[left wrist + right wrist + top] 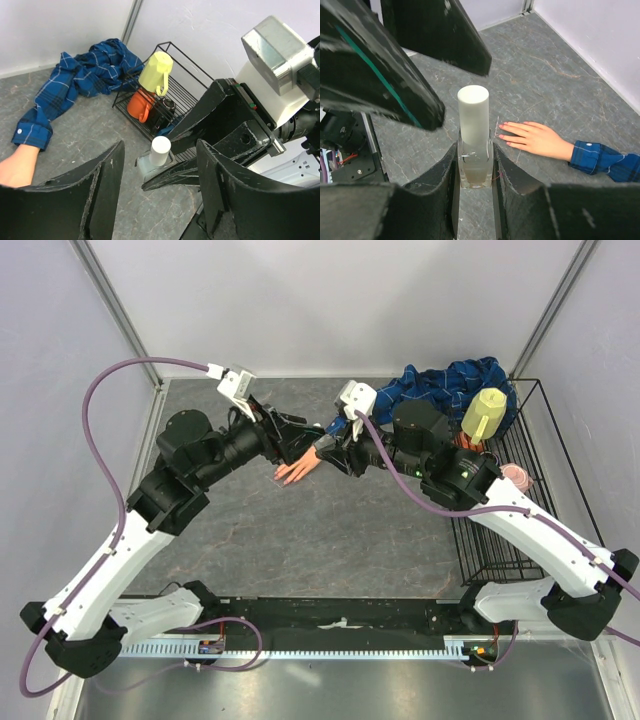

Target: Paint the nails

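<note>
The peach mannequin hand (296, 470) lies flat on the grey table, its wrist in a blue plaid sleeve (607, 160). Its pink nails (502, 136) point toward the left arm. My right gripper (475, 172) is shut on a small clear bottle (475, 160) with a white cap (473, 112), holding it upright high above the table. My left gripper (160, 146) is open, one finger (100, 195) on each side of the cap (160, 150), apart from it. In the top view both grippers meet over the hand, left gripper (300, 440) facing right gripper (332, 452).
The rest of the blue plaid shirt (450, 385) is bunched at the back right. A black wire rack (520, 490) along the right side holds a yellow cup (484, 412) and an orange cup (139, 105). Walls close the back and both sides.
</note>
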Action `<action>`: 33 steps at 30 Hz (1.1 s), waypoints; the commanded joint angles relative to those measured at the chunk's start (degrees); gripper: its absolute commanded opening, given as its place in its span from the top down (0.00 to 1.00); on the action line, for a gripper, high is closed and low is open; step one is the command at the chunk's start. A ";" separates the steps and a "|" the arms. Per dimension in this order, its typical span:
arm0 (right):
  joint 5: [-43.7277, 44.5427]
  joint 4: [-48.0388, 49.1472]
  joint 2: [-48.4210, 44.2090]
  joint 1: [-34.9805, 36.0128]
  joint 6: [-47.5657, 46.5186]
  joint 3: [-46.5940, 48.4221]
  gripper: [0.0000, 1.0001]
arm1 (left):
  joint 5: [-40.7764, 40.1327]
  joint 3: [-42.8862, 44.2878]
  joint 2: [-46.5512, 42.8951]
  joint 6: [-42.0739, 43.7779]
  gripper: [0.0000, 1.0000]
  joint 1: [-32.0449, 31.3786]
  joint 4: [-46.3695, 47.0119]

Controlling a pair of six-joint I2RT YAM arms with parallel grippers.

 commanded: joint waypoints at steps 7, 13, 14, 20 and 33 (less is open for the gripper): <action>0.59 1.30 -0.42 0.07 -0.14 3.15 1.00 | 0.77 0.19 2.01 1.81 0.53 -1.36 2.75; 0.32 1.48 -0.60 0.07 0.21 3.06 1.00 | 4.19 0.36 2.97 2.69 0.66 -1.45 2.75; 0.15 1.65 -0.77 -0.01 0.30 3.06 1.00 | 5.07 0.36 2.98 3.30 0.75 -1.45 2.75; -7.39 2.97 -2.79 -0.01 0.75 1.31 1.00 | 20.78 -1.82 1.58 11.46 0.98 -1.45 7.13; -51.09 38.91 -8.86 -0.01 24.81 -10.03 1.00 | 70.73 -11.50 1.13 -5.90 0.98 -1.01 45.72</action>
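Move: The white cap I'm after stands just off my open left fingertips: about 3 cm to their right, 1 cm ahead and 1 cm lower. The polish bottle, already in my right fingers, has its body some 5 cm right, 2 cm ahead and 2 cm below. The fake hand lies about 12 cm ahead, 5 cm left and 28 cm down. From my right hand the cap is some 3 cm left, 2 cm up and 1 cm back. I ease my left hand about 2 cm right and 1 cm down onto the cap and pinch it shut, while my right hand holds the bottle nearly still. Then I draw both hands back together some 14 cm, rising a few centimetres, away from the fake hand; my left turns clockwise and tips its fingers up, my right turns counter-clockwise about 40 degrees. ##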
